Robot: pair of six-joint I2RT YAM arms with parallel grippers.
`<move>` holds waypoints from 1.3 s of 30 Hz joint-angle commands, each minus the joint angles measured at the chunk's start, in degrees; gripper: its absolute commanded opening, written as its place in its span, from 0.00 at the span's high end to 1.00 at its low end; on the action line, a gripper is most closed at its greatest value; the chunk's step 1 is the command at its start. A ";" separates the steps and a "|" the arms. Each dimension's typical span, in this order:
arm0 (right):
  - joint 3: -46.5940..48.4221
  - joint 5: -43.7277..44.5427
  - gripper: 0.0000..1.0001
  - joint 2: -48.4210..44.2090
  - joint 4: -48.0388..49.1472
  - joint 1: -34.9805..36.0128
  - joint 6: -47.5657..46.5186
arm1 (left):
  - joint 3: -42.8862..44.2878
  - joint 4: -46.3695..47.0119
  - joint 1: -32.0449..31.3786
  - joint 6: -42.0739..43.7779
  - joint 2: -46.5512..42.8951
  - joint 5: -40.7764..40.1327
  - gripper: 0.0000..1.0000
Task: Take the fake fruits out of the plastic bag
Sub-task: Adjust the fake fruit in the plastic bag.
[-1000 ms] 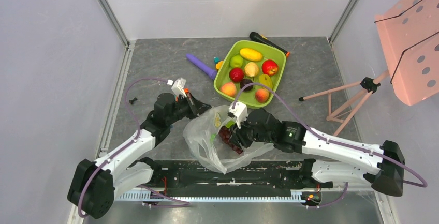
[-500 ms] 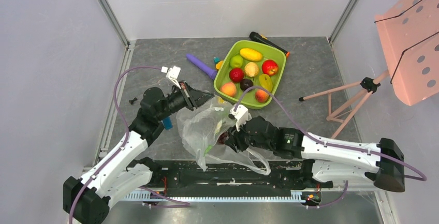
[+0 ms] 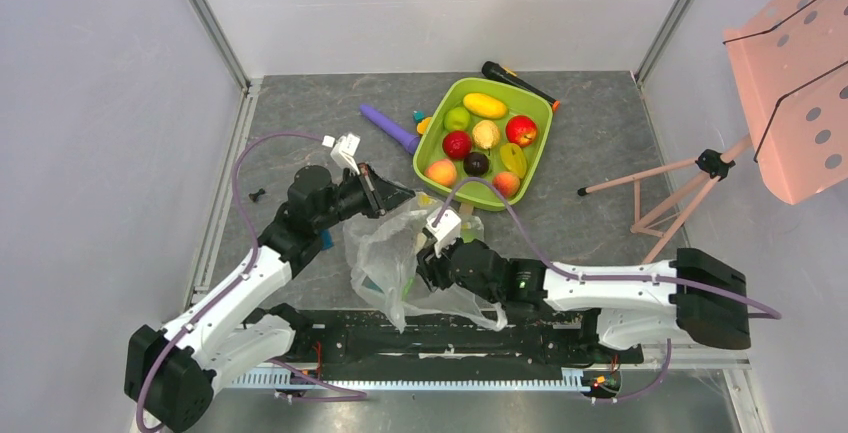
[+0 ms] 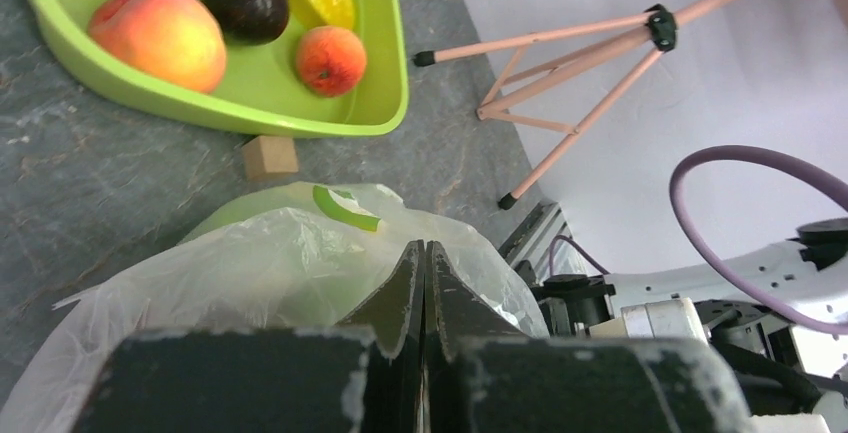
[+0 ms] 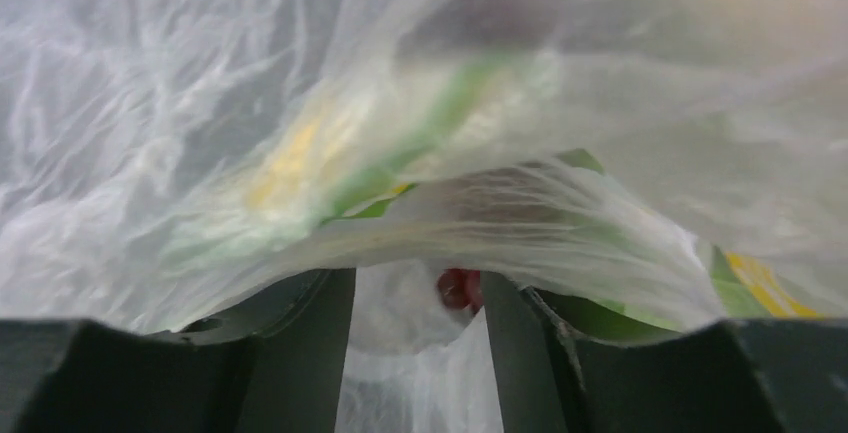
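Observation:
The transparent plastic bag [image 3: 385, 253] lies crumpled between my arms near the front rail. My left gripper [image 3: 392, 194] is shut on the bag's upper edge and holds it up; in the left wrist view its jaws [image 4: 424, 249] are pressed together over the film [image 4: 250, 263]. My right gripper [image 3: 424, 271] is inside the bag, open, with film draped over its fingers [image 5: 515, 298]. A small dark red round piece [image 5: 458, 288] shows between the tips [image 5: 418, 288]. Green and yellow shapes [image 5: 400, 153] blur through the film. Several fake fruits [image 3: 457, 144] lie in the green tray [image 3: 532, 158].
A purple stick [image 3: 390, 128] and a black tool [image 3: 515, 81] lie beside the tray. A small wooden block [image 4: 270, 156] sits between tray and bag. A teal block [image 3: 322, 240] lies by my left arm. A pink stand [image 3: 680, 188] is at right.
My right arm has pushed left, deeper into the bag, and its jaws have widened. My left gripper has raised the bag's edge, and the bag has shifted left.

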 commanded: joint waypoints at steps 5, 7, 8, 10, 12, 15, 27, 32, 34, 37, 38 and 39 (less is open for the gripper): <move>3.18 11.72 0.44 7.83 4.26 -3.19 -2.91 | 2.20 -4.12 -0.30 1.04 3.32 -4.14 0.98; 2.88 12.30 0.43 8.18 4.58 -4.45 -2.87 | 2.13 -4.26 -0.31 0.94 4.40 -4.77 0.98; 2.58 12.11 0.43 8.07 5.02 -5.25 -2.84 | 2.14 -4.28 -0.29 0.89 4.81 -5.14 0.98; 1.51 10.89 0.43 7.68 6.46 -6.89 -2.99 | 2.21 -4.35 -0.30 1.06 5.95 -5.93 0.98; 0.58 9.26 0.42 7.10 7.83 -8.53 -3.11 | 2.40 -4.64 -0.24 1.20 7.16 -7.42 0.98; 0.21 7.37 0.41 6.54 7.86 -11.08 -3.04 | 2.89 -4.87 -0.21 1.50 9.47 -9.17 0.97; -0.84 -15.50 0.15 7.61 7.06 -15.14 -12.77 | 1.43 -2.71 -0.15 0.82 14.47 -10.45 0.97; -0.20 -12.64 0.12 9.61 3.90 -15.20 -15.12 | 0.16 -2.35 -0.17 0.96 14.20 -10.29 0.97; 0.33 -11.85 0.11 10.73 2.67 -15.23 -15.91 | -0.26 -2.35 -0.12 1.05 13.98 -10.58 0.97; 0.54 -13.40 0.09 12.58 2.44 -15.23 -16.44 | -1.02 -2.33 -0.14 1.16 13.84 -10.98 0.97; 0.56 -14.31 0.10 13.02 2.38 -15.26 -16.43 | -1.19 -2.33 -0.12 1.23 13.81 -11.07 0.97; 0.46 -15.70 0.12 13.37 2.54 -15.25 -16.40 | -1.51 -2.33 -0.08 1.33 13.81 -11.10 0.97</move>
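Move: The grapes lie inside the plastic bag, roughly 9 cm ahead of the right hand, 3 cm to its left and 11 cm below. A brown block stands about 22 cm ahead and 5 cm to the right of that hand, and the near peach in the green tray about 26 cm ahead and 14 cm to the right. From the left hand, pinching the bag's rim, the grapes are about level ahead, 4 cm to the right and 22 cm below. Towards the grapes, under the bag's upper film, the right hand pushes forward about 9 cm, drifting right and down, then draws back some 3 cm, swings its fingers back counter-clockwise and sinks, tips dipping, as they spread from half to nearly fully open. The left hand keeps its pinch on the rim and lowers it about 10 cm, easing forward and tipping its fingers down. ##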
